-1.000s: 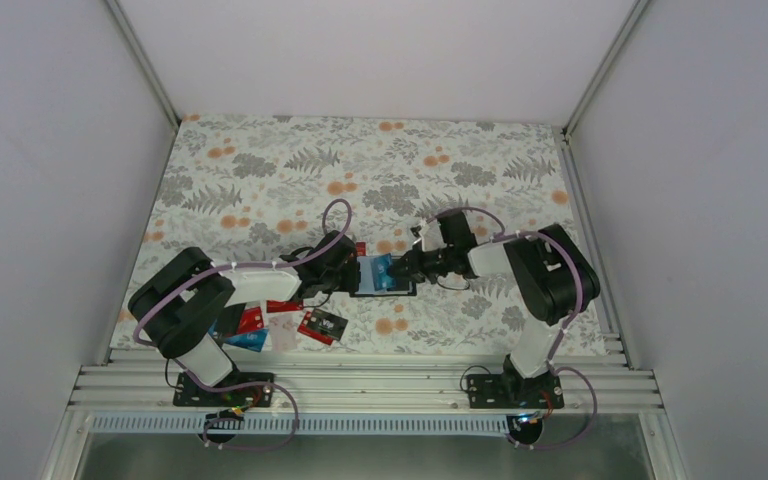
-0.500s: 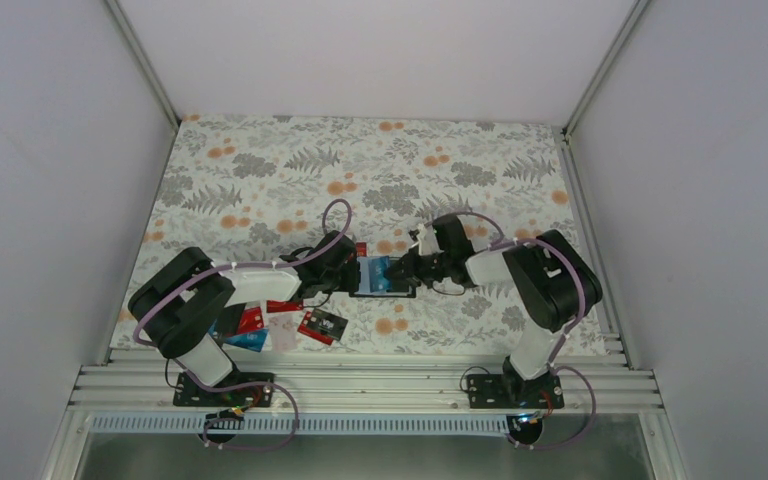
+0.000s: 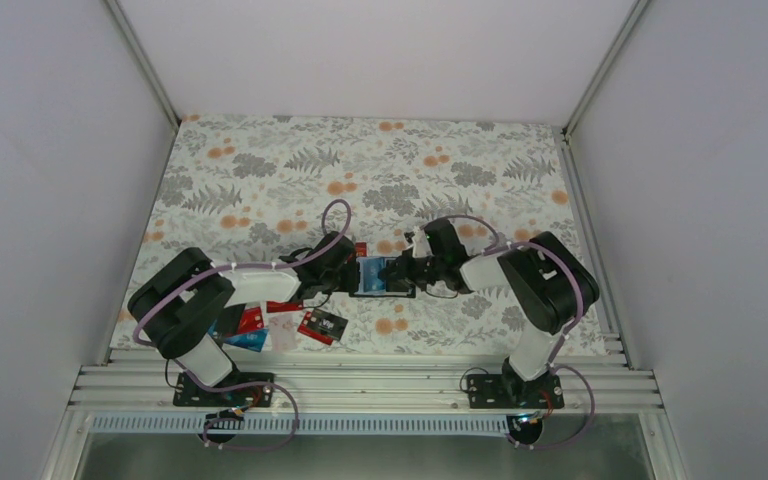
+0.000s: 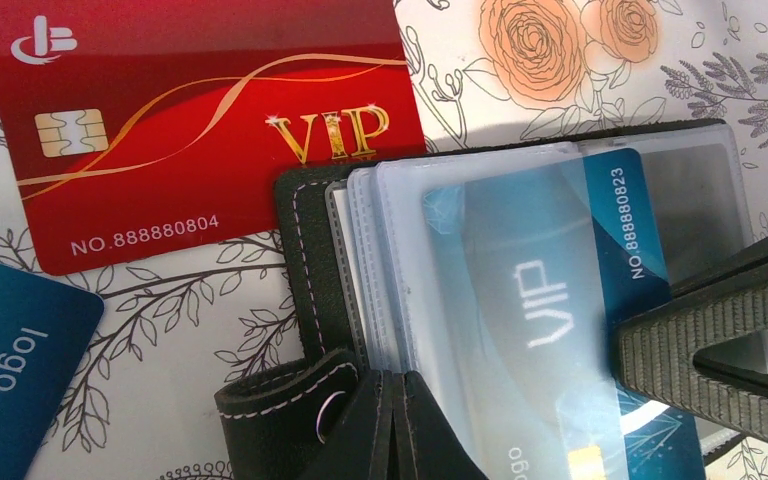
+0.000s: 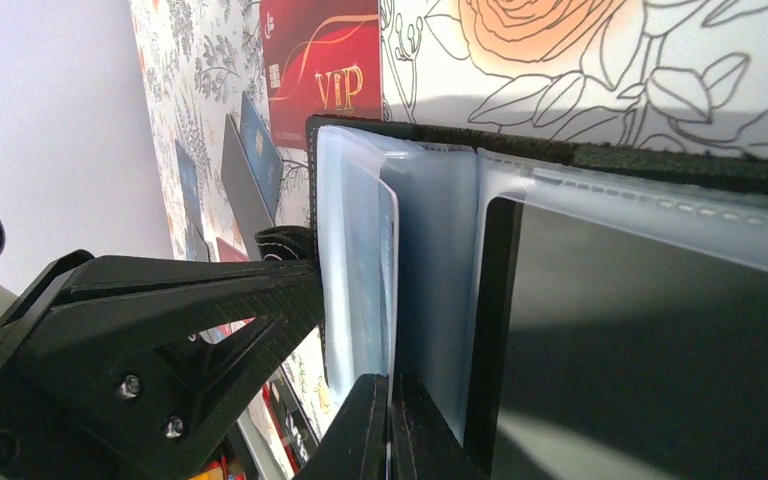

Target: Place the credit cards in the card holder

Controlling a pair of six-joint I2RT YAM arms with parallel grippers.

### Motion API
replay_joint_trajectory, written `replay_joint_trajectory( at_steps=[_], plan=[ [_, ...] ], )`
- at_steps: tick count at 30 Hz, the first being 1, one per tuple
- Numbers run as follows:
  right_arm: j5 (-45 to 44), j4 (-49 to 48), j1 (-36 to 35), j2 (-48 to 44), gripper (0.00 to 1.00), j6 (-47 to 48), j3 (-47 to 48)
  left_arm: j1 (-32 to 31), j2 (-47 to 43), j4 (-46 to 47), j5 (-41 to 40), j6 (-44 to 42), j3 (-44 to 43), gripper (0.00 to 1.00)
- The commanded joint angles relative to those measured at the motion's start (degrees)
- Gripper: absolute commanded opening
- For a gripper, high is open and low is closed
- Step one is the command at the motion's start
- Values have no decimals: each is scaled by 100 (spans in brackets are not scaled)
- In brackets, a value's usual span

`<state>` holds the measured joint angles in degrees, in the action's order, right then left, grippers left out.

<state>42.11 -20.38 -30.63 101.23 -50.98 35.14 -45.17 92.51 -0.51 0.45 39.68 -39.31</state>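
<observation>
The card holder (image 3: 396, 290) (image 4: 305, 235) lies open on the flowered table, its clear sleeves fanned out. A blue VIP credit card (image 3: 375, 273) (image 4: 560, 300) sits partly inside a sleeve. My right gripper (image 3: 407, 272) (image 5: 390, 430) is shut on that card's right edge; its ribbed fingers (image 4: 700, 340) show in the left wrist view. My left gripper (image 3: 345, 276) (image 4: 397, 430) is shut at the holder's left edge, on the clear sleeves beside the strap (image 4: 280, 400). A red VIP card (image 4: 200, 120) (image 3: 360, 247) (image 5: 325, 70) lies flat just behind the holder.
More cards lie in a loose pile (image 3: 255, 328) under the left arm, with a dark card (image 3: 322, 324) beside it. Another blue card (image 4: 10, 360) lies left of the holder. Side walls and a metal rail (image 3: 360, 385) bound the table.
My right gripper has moved left towards the left gripper, sliding the blue card further over the holder. The left gripper has stayed put.
</observation>
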Motion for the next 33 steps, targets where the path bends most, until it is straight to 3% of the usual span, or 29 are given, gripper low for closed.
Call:
replay_joint_trajectory(
  at_steps=[1, 17, 33],
  plan=[
    [-222, 77, -233, -3, 4, -136, -126, -36, 143, -353, 3, 55, 246, 2],
    [-456, 202, -524, 104, 5, -307, -65, -45, 110, -327, 7, 126, 338, 2],
    [-925, 2622, -507, -550, 30, 1153, 702, -45, -116, -488, -191, 158, 364, 2]
  ],
)
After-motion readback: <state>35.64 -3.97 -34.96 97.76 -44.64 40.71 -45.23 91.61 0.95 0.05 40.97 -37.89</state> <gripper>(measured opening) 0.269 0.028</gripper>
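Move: The clear sleeve that the right hand is feeding has its middle about 3 cm to this hand's left, some 1 cm ahead and 1 cm below. The blue card, still pinched by its right edge, has its middle 2 cm left and 1 cm below, level fore and aft. The red card lies 8 cm left, 6 cm ahead and 3 cm below. From the left hand, shut on the holder's left side, the sleeve is some 3 cm right, 1 cm ahead and level in height. Still pinching the blue card's right edge, the right hand pushes it about 1 cm left, further into the clear sleeve. Its fingers then part about a fifth of their range and let go, and the hand draws back roughly 1 cm, rising slightly at the end as the fingers tip some 10 degrees steeper downward. The left hand stays shut on the holder's left side, holding it. ##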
